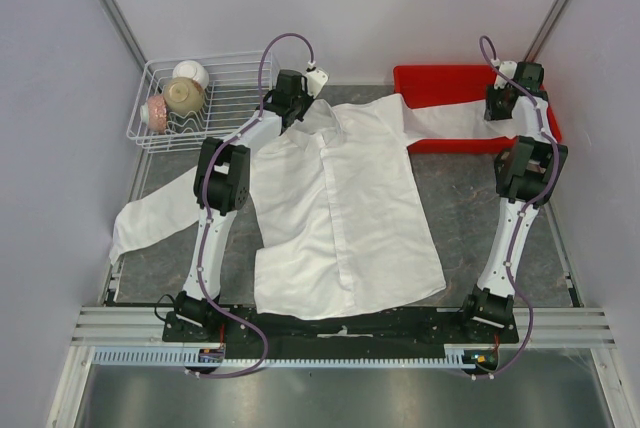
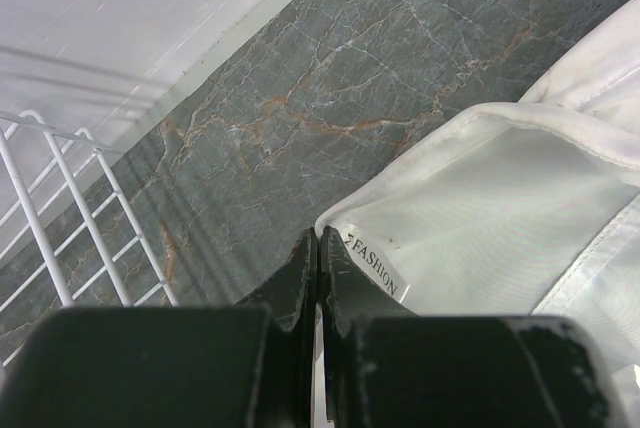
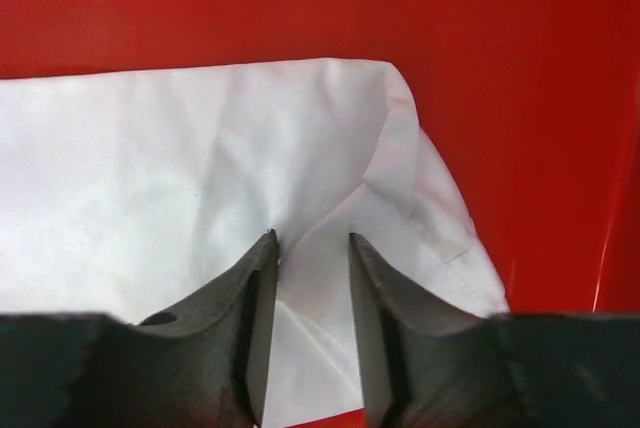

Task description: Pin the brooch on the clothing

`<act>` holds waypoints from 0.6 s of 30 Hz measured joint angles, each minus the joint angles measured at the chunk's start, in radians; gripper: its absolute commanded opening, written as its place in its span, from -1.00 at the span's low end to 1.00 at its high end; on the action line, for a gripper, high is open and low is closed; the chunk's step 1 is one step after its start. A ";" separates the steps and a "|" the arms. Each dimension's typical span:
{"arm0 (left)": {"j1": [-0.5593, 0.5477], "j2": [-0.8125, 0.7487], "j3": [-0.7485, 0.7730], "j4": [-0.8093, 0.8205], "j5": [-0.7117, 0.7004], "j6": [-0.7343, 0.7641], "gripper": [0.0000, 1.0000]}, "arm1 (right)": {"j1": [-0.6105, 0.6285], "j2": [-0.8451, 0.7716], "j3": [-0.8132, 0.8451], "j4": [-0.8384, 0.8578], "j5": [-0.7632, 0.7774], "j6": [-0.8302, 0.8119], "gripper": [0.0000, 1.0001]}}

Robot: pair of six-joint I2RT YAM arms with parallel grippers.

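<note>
The clothing, a white collared shirt, lies spread on the grey table, front placket up. One sleeve trails into the red bin. My left gripper is at the collar's left end. In the left wrist view its jaws are pressed together on the collar edge, beside the "FASHION" label. My right gripper hangs over the bin, and its jaws stand apart just above the sleeve end, gripping nothing. The brooch is out of view.
A white wire rack holding bowls stands at the back left, close to the left gripper, and its wires show in the left wrist view. The other sleeve drapes toward the table's left edge. Red bin walls surround the right gripper.
</note>
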 measured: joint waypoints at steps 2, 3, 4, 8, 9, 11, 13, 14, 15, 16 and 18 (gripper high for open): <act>0.000 0.000 0.001 0.000 0.000 0.000 -0.96 | -0.001 0.000 0.000 -0.003 0.012 -0.008 -0.38; 0.000 0.000 0.002 0.000 0.000 0.000 -0.96 | -0.001 0.000 0.000 -0.004 0.016 -0.012 -0.42; 0.000 0.000 0.002 0.000 0.000 0.000 -0.96 | -0.001 0.000 0.000 -0.005 0.020 -0.016 -0.49; 0.000 0.000 0.003 0.000 -0.001 0.000 -0.97 | -0.002 0.000 0.000 -0.006 0.035 -0.029 -0.59; 0.001 0.000 0.003 0.000 -0.001 0.000 -0.97 | -0.003 0.000 0.001 -0.006 0.038 -0.033 -0.60; 0.002 0.000 0.004 0.000 -0.001 0.000 -0.97 | -0.005 0.000 0.002 -0.007 0.038 -0.041 -0.60; 0.003 0.000 0.005 0.000 -0.002 0.000 -0.97 | -0.008 0.000 0.003 -0.008 0.038 -0.051 -0.63; 0.004 0.000 0.006 -0.001 -0.002 0.000 -0.97 | -0.009 0.000 0.004 -0.009 0.037 -0.058 -0.65; 0.005 0.000 0.006 -0.001 -0.003 0.000 -0.97 | -0.011 0.000 0.005 -0.009 0.037 -0.063 -0.72; 0.005 0.001 0.006 -0.001 -0.005 0.000 -0.97 | -0.012 0.000 0.005 -0.010 0.036 -0.068 -0.75; 0.006 0.001 0.006 -0.001 -0.007 0.000 -0.97 | -0.014 0.000 0.005 -0.012 0.034 -0.078 -0.87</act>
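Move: Just at the right fingertips, within a centimetre below, lies a fold in the clothing's sleeve end, spread over the red tray floor. The tray's middle is about 4 cm to the left and 1 cm ahead; the brooch box, mostly under the arm, sits some 14 cm back and 5 cm right. From the left hand, which holds the collar, the fold is roughly 50 cm to the right, level fore and aft and about 5 cm lower. Closing its half-open fingers on the sleeve fold, the right hand pinches the cloth and drags it to the right along the tray floor, away from the garment's body, by about 1.5 cm at constant height, rolling only slightly. The left hand keeps its shut grip on the collar beside the label, barely shifting. ##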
